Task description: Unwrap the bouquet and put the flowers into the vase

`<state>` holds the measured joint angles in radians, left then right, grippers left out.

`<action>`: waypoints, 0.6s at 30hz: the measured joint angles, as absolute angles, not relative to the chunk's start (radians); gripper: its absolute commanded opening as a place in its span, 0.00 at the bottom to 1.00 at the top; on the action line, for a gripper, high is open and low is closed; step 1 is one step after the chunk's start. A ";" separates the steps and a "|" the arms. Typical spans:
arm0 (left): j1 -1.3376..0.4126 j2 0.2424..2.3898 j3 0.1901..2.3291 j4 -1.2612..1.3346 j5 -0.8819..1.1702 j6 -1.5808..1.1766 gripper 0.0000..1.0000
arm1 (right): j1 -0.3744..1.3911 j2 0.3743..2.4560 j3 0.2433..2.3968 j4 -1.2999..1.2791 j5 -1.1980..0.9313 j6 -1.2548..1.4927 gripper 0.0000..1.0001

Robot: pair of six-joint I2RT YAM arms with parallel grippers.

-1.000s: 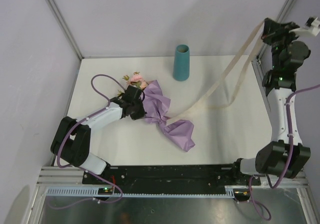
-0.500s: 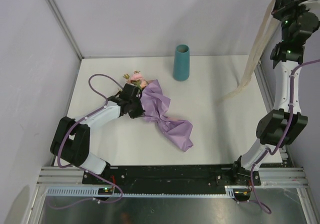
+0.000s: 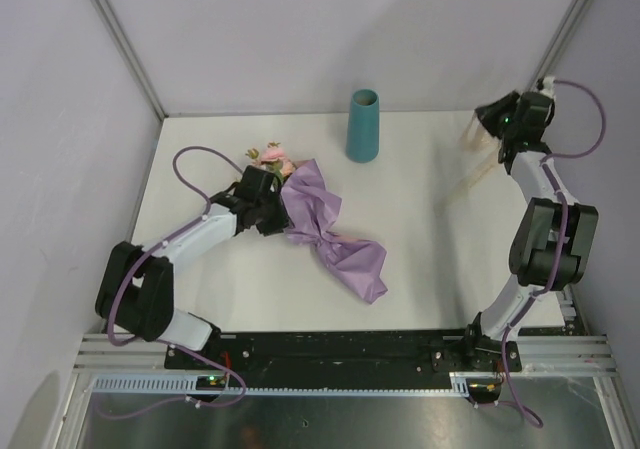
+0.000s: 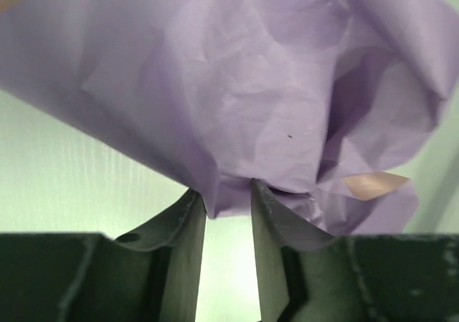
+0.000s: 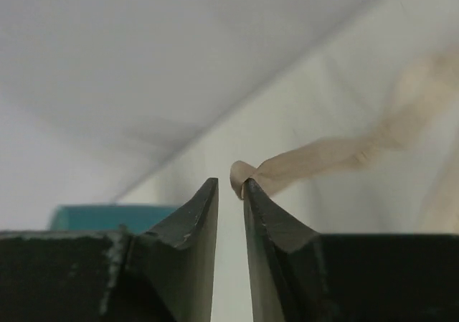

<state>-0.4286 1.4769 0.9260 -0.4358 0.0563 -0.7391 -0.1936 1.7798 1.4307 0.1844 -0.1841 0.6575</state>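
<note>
The bouquet (image 3: 325,227) lies on the table in crinkled lilac paper (image 4: 251,85), and its pink flowers (image 3: 272,156) stick out at the upper left end. My left gripper (image 3: 270,209) sits at the wrap's left side. Its jaws (image 4: 226,187) stand slightly open, with an edge of the paper between the tips. The teal vase (image 3: 363,126) stands upright at the back. My right gripper (image 3: 487,119) hovers at the back right, its jaws (image 5: 230,181) narrowly open. The cream ribbon (image 5: 323,153) drapes over one fingertip and trails down (image 3: 480,169).
Grey walls close in the white table (image 3: 430,259) at the back and sides. A metal corner post (image 3: 570,19) rises behind the right arm. The vase's teal side (image 5: 100,216) shows low on the left in the right wrist view.
My right arm swung from high at the right down to the table's back right, bringing the ribbon, now free of the bouquet. Both grippers' jaws have parted. The left arm barely moved.
</note>
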 measured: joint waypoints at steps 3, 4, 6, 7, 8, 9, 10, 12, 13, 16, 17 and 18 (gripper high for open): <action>-0.427 1.423 0.929 -0.443 0.057 -0.733 0.52 | -0.193 1.773 1.348 0.060 -0.181 0.682 0.59; -0.427 1.408 0.932 -0.447 0.057 -0.731 0.55 | -0.192 1.762 1.324 0.018 -0.180 0.683 0.67; -0.427 1.372 0.939 -0.453 0.057 -0.727 0.60 | -0.189 1.723 1.283 -0.059 -0.180 0.669 0.72; -0.427 1.354 0.941 -0.452 0.060 -0.724 0.62 | -0.187 1.699 1.268 -0.086 -0.182 0.659 0.73; -0.427 1.337 0.942 -0.452 0.064 -0.722 0.65 | -0.181 1.665 1.250 -0.116 -0.186 0.641 0.74; -0.427 1.322 0.942 -0.453 0.067 -0.718 0.67 | -0.171 1.627 1.235 -0.140 -0.192 0.624 0.74; -0.427 1.306 0.942 -0.456 0.075 -0.712 0.76 | -0.158 1.584 1.222 -0.165 -0.197 0.603 0.74; -0.427 1.277 0.942 -0.463 0.089 -0.697 0.90 | -0.118 1.497 1.205 -0.200 -0.202 0.564 0.74; -0.427 1.266 0.942 -0.467 0.094 -0.686 0.95 | -0.095 1.456 1.196 -0.212 -0.204 0.545 0.74; -0.427 1.221 0.942 -0.487 0.117 -0.657 0.99 | -0.007 1.346 1.147 -0.221 -0.222 0.496 0.74; -0.427 1.206 0.942 -0.494 0.119 -0.648 0.99 | 0.020 1.319 1.124 -0.217 -0.238 0.484 0.74; -0.427 1.193 0.942 -0.501 0.120 -0.642 0.99 | 0.049 1.295 1.093 -0.208 -0.268 0.470 0.73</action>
<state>-0.4267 1.1934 0.9421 -0.5011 0.1204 -0.6418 0.0494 1.2949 1.0931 -0.2081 -0.2684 0.4702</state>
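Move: The purple wrapping's gathered waist lies about 26 cm back, 37 cm left and 25 cm below the right hand, whose parting fingers still have one end of the ribbon. The rest of the ribbon trails below, its middle perhaps 5 cm back. The vase stands some 27 cm to the right hand's left, 3 cm farther out; the flower heads are about 49 cm left and 4 cm back. From the left hand, the waist is roughly 6 cm right and 4 cm below. Back and down about 9 cm at first, then sweeping left with a slight rise, the right hand opens wide, lets go of the ribbon and heads in over the table towards the purple wrapping, turning some 20 degrees counter-clockwise. Meanwhile the left hand lifts straight up about 9 cm off the wrapping's edge, spreading its fingers fully and tilting them to point a little farther forward. ##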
